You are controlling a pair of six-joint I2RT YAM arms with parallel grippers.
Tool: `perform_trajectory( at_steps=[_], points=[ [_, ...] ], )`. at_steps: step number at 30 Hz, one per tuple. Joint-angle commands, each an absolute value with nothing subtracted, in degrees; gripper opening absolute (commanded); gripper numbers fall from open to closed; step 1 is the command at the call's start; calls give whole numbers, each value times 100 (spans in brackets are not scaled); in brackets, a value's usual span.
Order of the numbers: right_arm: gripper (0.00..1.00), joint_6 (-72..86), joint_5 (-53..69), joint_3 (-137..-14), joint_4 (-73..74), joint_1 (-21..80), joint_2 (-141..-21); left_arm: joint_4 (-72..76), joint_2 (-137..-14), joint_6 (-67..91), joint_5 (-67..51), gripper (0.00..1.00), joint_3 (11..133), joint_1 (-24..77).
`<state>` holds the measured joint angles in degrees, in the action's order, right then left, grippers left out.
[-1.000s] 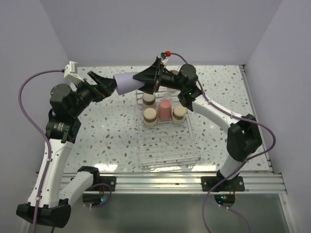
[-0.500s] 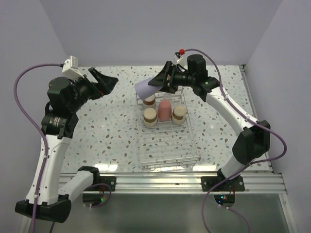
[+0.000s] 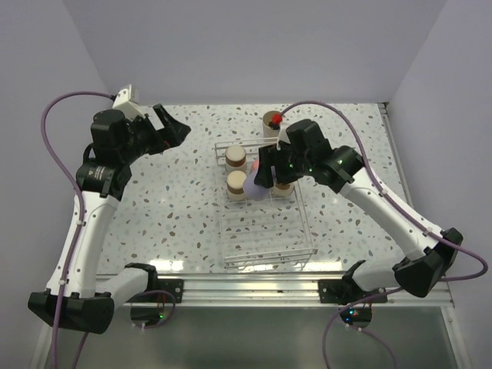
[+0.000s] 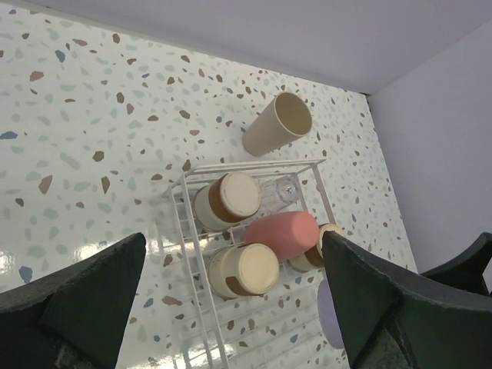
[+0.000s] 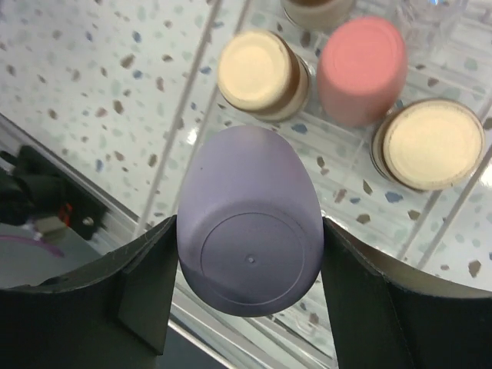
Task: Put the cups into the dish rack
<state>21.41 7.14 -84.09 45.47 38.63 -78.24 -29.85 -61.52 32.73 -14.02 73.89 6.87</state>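
My right gripper [image 3: 257, 183] is shut on the lavender cup [image 3: 254, 184], base up, and holds it over the dish rack [image 3: 265, 231] just in front of the cups standing there. In the right wrist view the lavender cup [image 5: 247, 231] fills the space between my fingers [image 5: 146, 277]. In the rack stand three upturned brown-grey cups [image 4: 227, 200] [image 4: 242, 270] [image 5: 432, 144], the coral-red cup [image 4: 283, 234] and the tiny clear cup [image 4: 284, 188]. The beige cup [image 4: 277, 123] stands upright on the table behind the rack. My left gripper [image 3: 175, 131] is open and empty, high at the left.
The rack's near half [image 3: 265, 246] holds no cups. The table's metal front rail [image 3: 254, 288] runs along the near edge. Purple cables loop off both arms. Walls close in the table at the back and both sides.
The left gripper stayed open and empty at the left. The right gripper carried the cup down and turned it base-up over the rack.
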Motion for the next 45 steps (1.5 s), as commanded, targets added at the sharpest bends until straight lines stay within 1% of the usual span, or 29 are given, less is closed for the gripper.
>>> perform_trajectory(
  at_steps=[1, 8, 21, 45],
  points=[
    [0, 1696, -351, -8095, 4948, 4017, -7831, -3129, -6310, 2857, -1301, 100, 7717, 703],
    [0, 1644, -685, -7884, 4536, 4025, -8103, -3208, -6556, 2698, -1503, 100, 7840, 703],
    [0, 1696, -616, -7436, 4000, 4227, -8464, -3225, -6741, 2611, -1521, 99, 7972, 703],
    [0, 1441, -747, -7409, 3920, 4517, -9009, -3050, -6618, 2751, -1362, 99, 7594, 703]
  ],
)
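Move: The right gripper already holds the purple cup, bottom up. The free spot for it in the dish rack lies almost straight below, some 15 cm down and about 1 cm forward. Beyond that spot the pink cup stands about 10 cm ahead of this hand and 2 cm left; the left cream cup is 7 cm ahead and 9 cm left, the right cream cup 7 cm ahead and 6 cm right. From the idle left gripper, the spot is about 27 cm right, 5 cm back and 23 cm down. Lower the right gripper about 13 cm towards the free spot just nearer than the pink cup, quickly at first, then easing down. Swing a little to the right early and come back left, tilting the fingers some 20 degrees steeper towards straight down, and keep the grip on the purple cup. Ease the empty, open left gripper about 3 cm down and forward. ##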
